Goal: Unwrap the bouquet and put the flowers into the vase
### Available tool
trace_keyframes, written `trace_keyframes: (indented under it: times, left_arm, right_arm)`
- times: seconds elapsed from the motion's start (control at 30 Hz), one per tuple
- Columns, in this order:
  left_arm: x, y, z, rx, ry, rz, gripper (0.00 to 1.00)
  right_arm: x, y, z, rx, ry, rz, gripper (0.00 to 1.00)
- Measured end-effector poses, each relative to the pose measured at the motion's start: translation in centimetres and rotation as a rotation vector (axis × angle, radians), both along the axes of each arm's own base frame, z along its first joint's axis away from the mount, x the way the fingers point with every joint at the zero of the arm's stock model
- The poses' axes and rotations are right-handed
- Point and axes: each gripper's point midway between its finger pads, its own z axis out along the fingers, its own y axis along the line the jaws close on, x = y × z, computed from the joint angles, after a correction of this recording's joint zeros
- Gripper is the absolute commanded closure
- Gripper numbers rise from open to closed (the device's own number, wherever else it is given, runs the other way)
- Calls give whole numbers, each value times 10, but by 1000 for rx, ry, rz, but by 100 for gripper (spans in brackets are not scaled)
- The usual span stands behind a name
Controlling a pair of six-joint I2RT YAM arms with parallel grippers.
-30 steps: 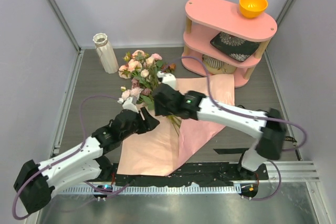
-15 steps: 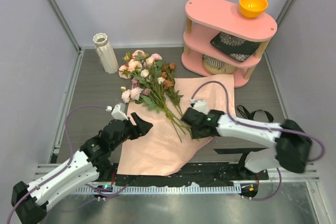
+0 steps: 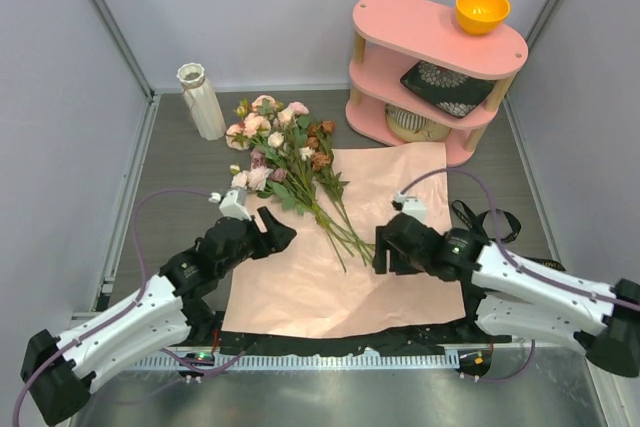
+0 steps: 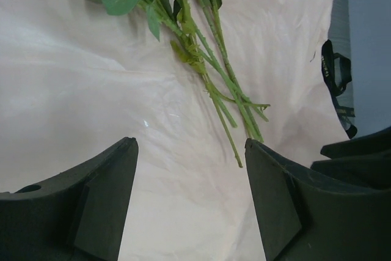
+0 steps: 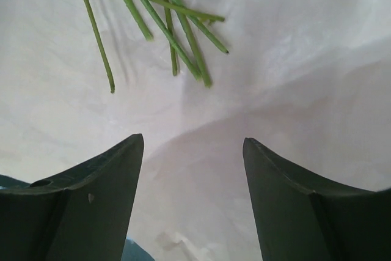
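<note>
The bouquet is unwrapped: the flowers point(image 3: 290, 152) lie loose, heads toward the back left and green stems point(image 4: 211, 71) fanned over the flat pink paper point(image 3: 330, 287). The white ribbed vase point(image 3: 202, 99) stands upright at the back left, holding nothing I can see. My left gripper point(image 3: 272, 233) hovers open over the paper's left part, just left of the stems, and its wrist view shows the left gripper point(image 4: 189, 145) with nothing between its fingers. My right gripper point(image 3: 380, 250) is open and empty to the right of the stem ends point(image 5: 165, 22); the right gripper point(image 5: 192, 140) is over bare paper point(image 5: 293, 41).
A black ribbon point(image 3: 480, 219) lies on the table off the paper's right edge. A pink three-tier shelf point(image 3: 440, 37) stands at the back right with an orange bowl point(image 3: 481, 9) on top and a dark patterned plate point(image 3: 448, 87) on the middle tier. Walls close both sides.
My right gripper drew back from the flowers to the near right and opened; the folded paper flap now lies flat. My left gripper opened wider and pulled back slightly.
</note>
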Motion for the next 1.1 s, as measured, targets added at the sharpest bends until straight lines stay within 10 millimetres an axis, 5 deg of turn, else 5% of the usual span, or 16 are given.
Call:
trace_keyframes:
  times: [0.17,0.23,0.4,0.73,1.1]
  left_arm:
    - [-6,6,24,-60,-54,4,24]
    - [-9,10,31,-73,-68,6,24]
    - [-17,21,42,-85,-84,19,24]
    - [-21,29,32,-38,-50,29,23]
    - [-19,24,19,10,-1,20,23]
  right_arm:
    - [54,47,11,-151,-89,107,39]
    - [80,71,7,-208,-126,157,54]
    - [118,114,-17,-282,-170,305,59]
    - [132,159,-40,-209,-191,447,67]
    - [137,154,-64,-273,-182,458,72]
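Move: Ahead and to the left of the right hand, some 14 cm out, 15 cm across and 7 cm below it, is the taped part of the bouquet's stems. The cut stem ends lie about 10 cm ahead of that hand and 5 cm left, and the brown flowers' stems about 21 cm ahead and 10 cm left. From the left hand, the taped part is about 9 cm ahead, 10 cm right and 10 cm below. Sweeping left and forward over the stem ends, the right hand travels about 20 cm to the taped part of the bouquet, nearly level at first, then sinking about 6 cm onto it. The hand turns some 25 degrees counter-clockwise and the open fingers narrow to less than half their gap, tips astride the taped stems. The left hand, still open and empty, rises and draws a few centimetres back and left, away from the stems, then partly sinks again. ##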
